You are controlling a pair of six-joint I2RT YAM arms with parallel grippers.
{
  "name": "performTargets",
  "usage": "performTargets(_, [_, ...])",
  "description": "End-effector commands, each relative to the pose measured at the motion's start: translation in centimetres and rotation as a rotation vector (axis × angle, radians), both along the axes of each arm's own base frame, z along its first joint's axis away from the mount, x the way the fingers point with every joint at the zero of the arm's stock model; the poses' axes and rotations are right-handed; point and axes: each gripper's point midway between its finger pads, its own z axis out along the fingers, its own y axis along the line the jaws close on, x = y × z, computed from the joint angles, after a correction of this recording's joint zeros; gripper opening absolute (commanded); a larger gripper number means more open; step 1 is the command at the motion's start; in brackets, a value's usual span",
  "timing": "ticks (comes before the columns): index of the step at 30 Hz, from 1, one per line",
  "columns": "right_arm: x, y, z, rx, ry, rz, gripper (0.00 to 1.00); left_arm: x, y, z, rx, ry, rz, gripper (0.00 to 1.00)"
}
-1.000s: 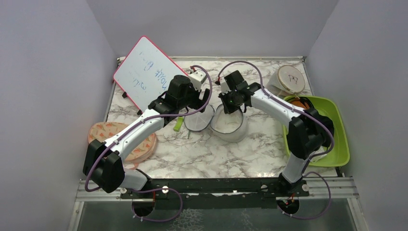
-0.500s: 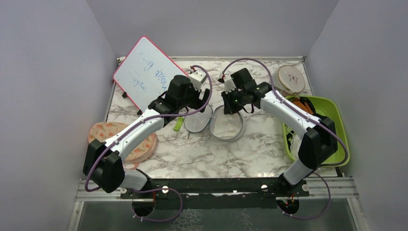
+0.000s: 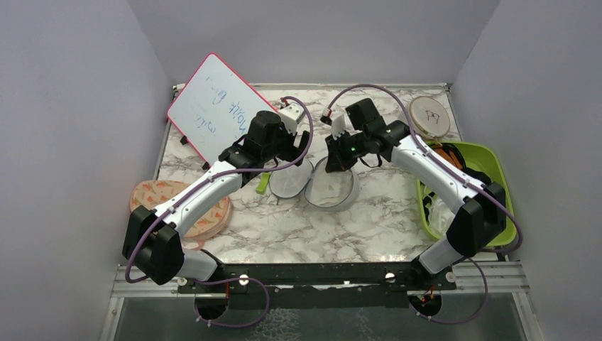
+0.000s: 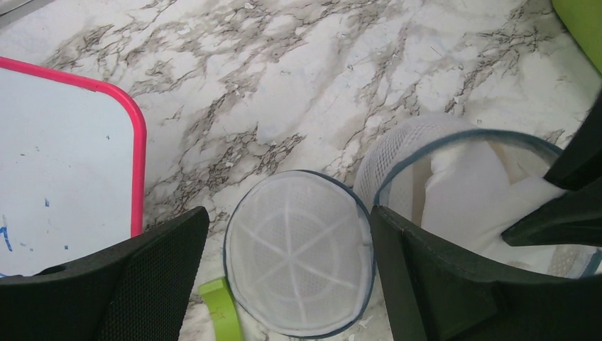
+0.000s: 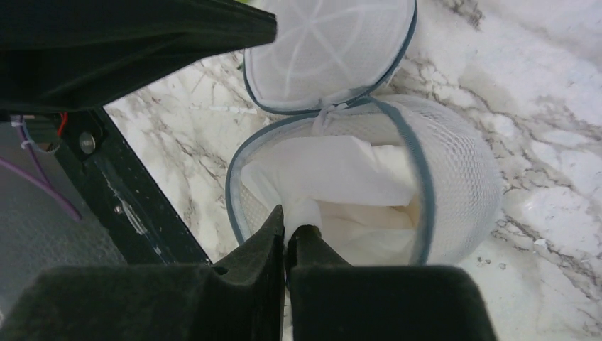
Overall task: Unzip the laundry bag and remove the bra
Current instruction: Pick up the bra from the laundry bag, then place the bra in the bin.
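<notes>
The laundry bag (image 3: 331,190) lies unzipped mid-table, its lid (image 3: 289,181) folded flat to the left. The white bra (image 5: 341,177) sits bunched inside the mesh base (image 5: 461,177). My right gripper (image 5: 286,226) is inside the base at its far rim, shut on a fold of the bra; it shows from above (image 3: 338,162). My left gripper (image 4: 287,217) is open and empty, hovering over the lid (image 4: 298,263) with a finger on each side. The bra also shows in the left wrist view (image 4: 468,192).
A pink-rimmed whiteboard (image 3: 216,106) leans at the back left. A beige-topped case marked P7 (image 3: 429,117) stands back right, above a green bin (image 3: 497,213) of clothes. A round patterned item (image 3: 181,206) lies left. A green clip (image 3: 263,183) lies by the lid.
My right arm's elbow has swung out to the right and its wrist has turned over the bag. The bag base has shifted slightly left. My left arm has not moved.
</notes>
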Motion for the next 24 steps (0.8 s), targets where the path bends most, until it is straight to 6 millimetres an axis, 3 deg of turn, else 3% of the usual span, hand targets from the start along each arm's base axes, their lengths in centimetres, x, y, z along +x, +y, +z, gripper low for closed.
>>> performTargets(1, [1.0,0.9,7.8,0.153,-0.212,-0.010,0.01,0.3,0.2,0.3,-0.006,-0.025,0.017,0.78])
performTargets(7, [2.0,0.2,13.4,0.214,-0.373,-0.075,0.01,0.5,0.7,0.7,-0.001,-0.042,0.044,0.78])
performTargets(16, [2.3,-2.5,17.5,0.249,-0.529,-0.221,0.01,0.6,1.3,1.5,-0.009,-0.074,0.073,0.78])
performTargets(24, [3.9,-8.1,19.8,0.180,-0.703,-0.511,0.01,0.5,1.2,1.5,-0.014,-0.072,0.069,0.78])
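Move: The right hand already pinches the white cloth, whose lower part still lies in the laundry bag. The middle of this bag is some 4 cm back from that hand, 3 cm to its left and 11 cm below. Its open lid lies about 14 cm to the left of the hand and 2 cm back, the green clip roughly 23 cm left and 3 cm back, both some 15 cm lower. From the left hand the bag is about 11 cm back, 9 cm to the right and 15 cm below. Up, fast at first and then easing, the right hand hauls the pinched white cloth out of the laundry bag's mouth, rising some 16 cm. Late in the lift it veers about 4 cm to the right and drifts slightly forward, away from the bag. All the while the wrist swings the down-pointing fingers outward by roughly 30 degrees, turning a little clockwise late on; the fingers keep shut on the cloth. ##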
